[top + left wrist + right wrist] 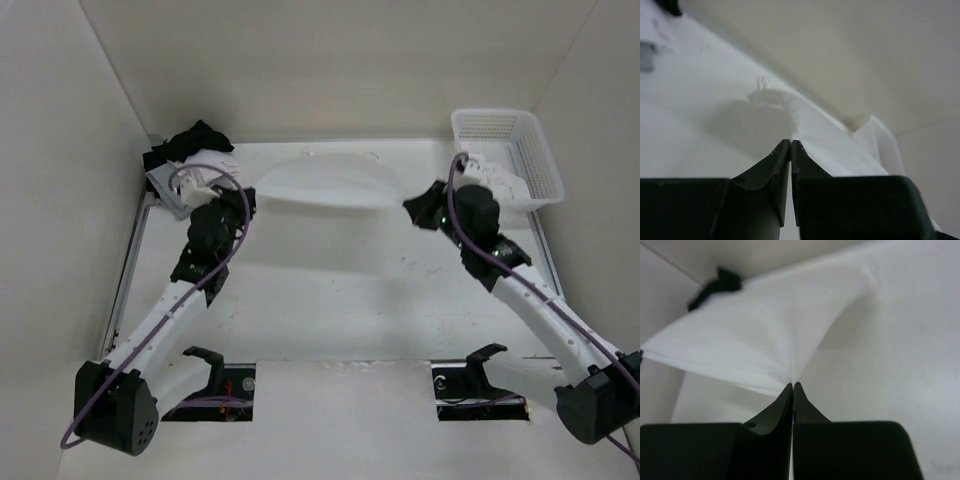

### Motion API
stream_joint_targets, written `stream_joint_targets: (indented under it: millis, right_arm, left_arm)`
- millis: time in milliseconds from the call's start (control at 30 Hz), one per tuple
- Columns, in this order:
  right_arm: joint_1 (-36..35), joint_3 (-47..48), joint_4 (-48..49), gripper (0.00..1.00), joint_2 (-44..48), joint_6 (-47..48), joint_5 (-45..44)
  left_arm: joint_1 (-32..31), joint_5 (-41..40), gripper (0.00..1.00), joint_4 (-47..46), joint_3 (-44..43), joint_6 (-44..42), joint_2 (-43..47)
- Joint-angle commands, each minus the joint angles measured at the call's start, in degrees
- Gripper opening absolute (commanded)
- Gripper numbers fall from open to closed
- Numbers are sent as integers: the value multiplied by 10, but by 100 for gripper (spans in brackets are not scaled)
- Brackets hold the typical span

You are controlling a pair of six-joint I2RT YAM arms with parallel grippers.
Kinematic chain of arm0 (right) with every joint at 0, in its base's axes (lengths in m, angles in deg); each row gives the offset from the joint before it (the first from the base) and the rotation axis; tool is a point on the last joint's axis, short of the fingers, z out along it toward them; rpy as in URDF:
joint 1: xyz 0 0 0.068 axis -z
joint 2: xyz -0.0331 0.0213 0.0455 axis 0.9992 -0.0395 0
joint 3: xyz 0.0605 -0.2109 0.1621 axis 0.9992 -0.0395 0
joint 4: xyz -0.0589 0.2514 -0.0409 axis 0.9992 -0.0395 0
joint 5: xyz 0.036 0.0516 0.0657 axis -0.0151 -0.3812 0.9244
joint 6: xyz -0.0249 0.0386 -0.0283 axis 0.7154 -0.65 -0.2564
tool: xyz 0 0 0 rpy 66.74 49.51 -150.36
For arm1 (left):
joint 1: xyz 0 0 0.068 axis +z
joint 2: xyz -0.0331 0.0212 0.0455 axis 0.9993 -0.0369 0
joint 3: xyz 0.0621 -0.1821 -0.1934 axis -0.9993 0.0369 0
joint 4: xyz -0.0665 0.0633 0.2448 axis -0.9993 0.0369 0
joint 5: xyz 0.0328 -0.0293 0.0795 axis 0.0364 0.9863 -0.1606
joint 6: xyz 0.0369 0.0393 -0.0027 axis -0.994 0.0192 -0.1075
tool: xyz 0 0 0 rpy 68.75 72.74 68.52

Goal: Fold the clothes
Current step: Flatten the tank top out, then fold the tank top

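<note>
A white garment of the clothes (325, 185) hangs stretched above the far side of the table between my two grippers. My left gripper (250, 200) is shut on its left end. My right gripper (410, 208) is shut on its right end. In the left wrist view the jaws (791, 142) are pressed together and the white cloth (825, 137) runs away from the tips; thin loops (761, 84) show at its far edge. In the right wrist view the cloth (765, 340) fans out from the shut tips (792, 384).
A heap of black, grey and white garments (185, 150) lies in the far left corner. A white lattice basket (505, 155) stands at the far right with white cloth (495, 182) lying inside it. Walls enclose the table on three sides.
</note>
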Motion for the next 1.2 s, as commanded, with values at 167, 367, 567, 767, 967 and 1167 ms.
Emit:
stream_joint_targets:
  millis: [167, 367, 567, 767, 967, 1167]
  right_arm:
    - [-157, -341, 29, 0, 225, -133, -69]
    - [-358, -404, -97, 0, 351, -286, -141]
    - [-426, -361, -139, 0, 284, -330, -228]
    - [-260, -294, -53, 0, 182, -201, -171]
    - [-96, -256, 50, 1, 58, -139, -54]
    - [-17, -194, 136, 2, -108, -124, -20]
  left_arm:
    - [-46, -4, 5, 165, 278, 14, 283]
    - [-69, 9, 5, 429, 275, 80, 474]
    - [-85, -28, 5, 393, 248, 97, 412]
    - [-63, -36, 5, 149, 170, 43, 145]
    - [-23, -24, 5, 48, 78, 32, -66]
    - [18, -17, 6, -18, 33, 33, -225]
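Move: Both hands hold the tank top's near edge stretched between them, its middle some 8 cm ahead and 6 below. The bare table spot it goes to is about 9 cm back, 14 right and 25 below the left hand; from the right, 7 back, 15 left and 25 below. The clothes pile sits 17 cm ahead and 18 left of the left hand; the basket is 20 ahead and 29 right of the right hand. Both hands, still pinching the edge, plunge back and down about 20 cm, wrists tipping down, then sweep forward low. ##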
